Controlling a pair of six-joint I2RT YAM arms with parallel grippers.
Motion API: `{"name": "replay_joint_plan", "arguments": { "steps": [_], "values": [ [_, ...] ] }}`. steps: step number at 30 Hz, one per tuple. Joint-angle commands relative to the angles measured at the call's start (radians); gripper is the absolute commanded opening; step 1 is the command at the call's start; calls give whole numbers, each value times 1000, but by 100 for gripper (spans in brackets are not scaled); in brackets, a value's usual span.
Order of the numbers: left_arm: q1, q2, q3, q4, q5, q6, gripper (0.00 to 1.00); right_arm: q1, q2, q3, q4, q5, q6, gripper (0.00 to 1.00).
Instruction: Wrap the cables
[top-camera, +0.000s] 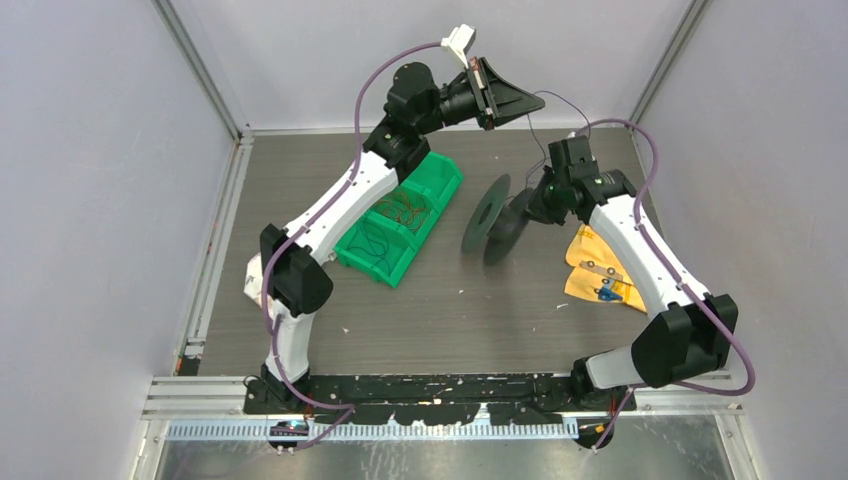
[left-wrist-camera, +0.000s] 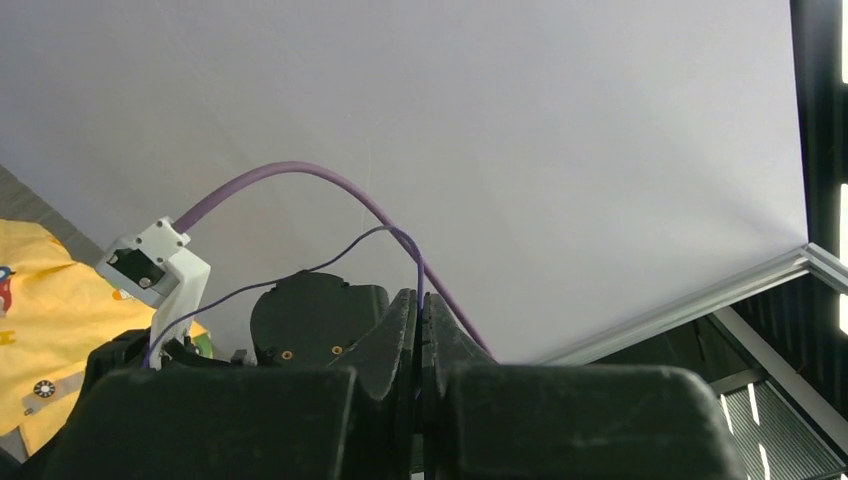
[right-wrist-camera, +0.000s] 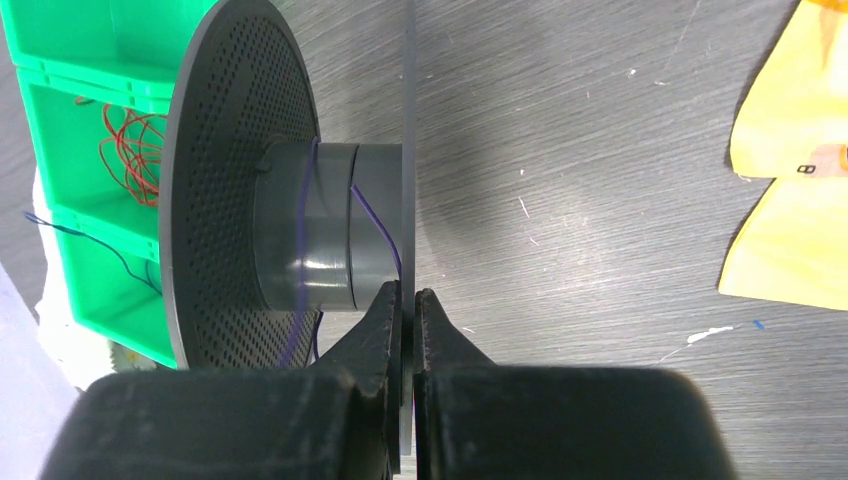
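My left gripper (top-camera: 538, 100) is raised high at the back, shut on a very thin dark-purple cable (left-wrist-camera: 419, 275). The cable's pinched end sits between the jaws (left-wrist-camera: 421, 300) and arcs away to the left. In the top view that cable (top-camera: 566, 104) runs from the fingertips toward the right arm. My right gripper (top-camera: 522, 212) is low over the table, shut on one thin flange of the black spool (top-camera: 487, 215). In the right wrist view the jaws (right-wrist-camera: 408, 300) clamp the flange edge. A few turns of the cable (right-wrist-camera: 308, 230) lie around the grey hub (right-wrist-camera: 330, 225).
A green divided bin (top-camera: 440, 180) lies left of the spool, holding loose red (right-wrist-camera: 135, 160) and dark wires (right-wrist-camera: 100, 240). Yellow bags (top-camera: 595, 270) lie under the right arm. Grey walls and a metal frame enclose the table.
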Motion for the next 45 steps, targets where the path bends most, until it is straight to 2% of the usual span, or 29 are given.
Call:
{"name": "replay_joint_plan", "arguments": {
  "steps": [1, 14, 21, 26, 30, 35, 45],
  "values": [
    [2, -7, 34, 89, 3, -32, 1, -36, -57, -70, 149, -71, 88, 1],
    [2, -52, 12, 127, 30, -47, 0, -88, 19, -43, 203, -128, 119, 1],
    [1, -116, -193, 179, 68, -23, 0, -134, 37, 33, 199, -172, 137, 1],
    [2, -130, -287, 229, 144, -27, 1, -149, 13, 12, 198, -169, 140, 1],
    [3, -153, -377, 244, 148, -28, 0, -167, -18, -9, 188, -155, 130, 1],
    [5, -193, -456, 158, 107, 49, 0, -197, -59, 1, 148, -113, 89, 1],
    [5, -248, -590, 235, 224, 47, 1, -314, -62, 0, 125, -117, 44, 1]
  ]
}}
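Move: The left fingers hold the cable high above the spool, whose middle is about 35 cm below them, 4 cm ahead and 3 cm left. The right hand grips the near flange; from it, the spool's middle is 4 cm ahead, 6 cm left and 7 cm below. From the right hand, the yellow cloth lies roughly 18 cm right, 4 cm ahead and 20 cm down; the green box sits some 27 cm left, 14 cm ahead and 18 cm down. Keeping the cable pinched, the left hand lifts a touch, then brings it down about 12 cm towards the spool, drawing back some 4 cm near the end. The right hand still grips the spool by its flange, dips slightly and eases forward, then carries it about 8 cm in all to the right, swivelling some 15 degrees clockwise. ##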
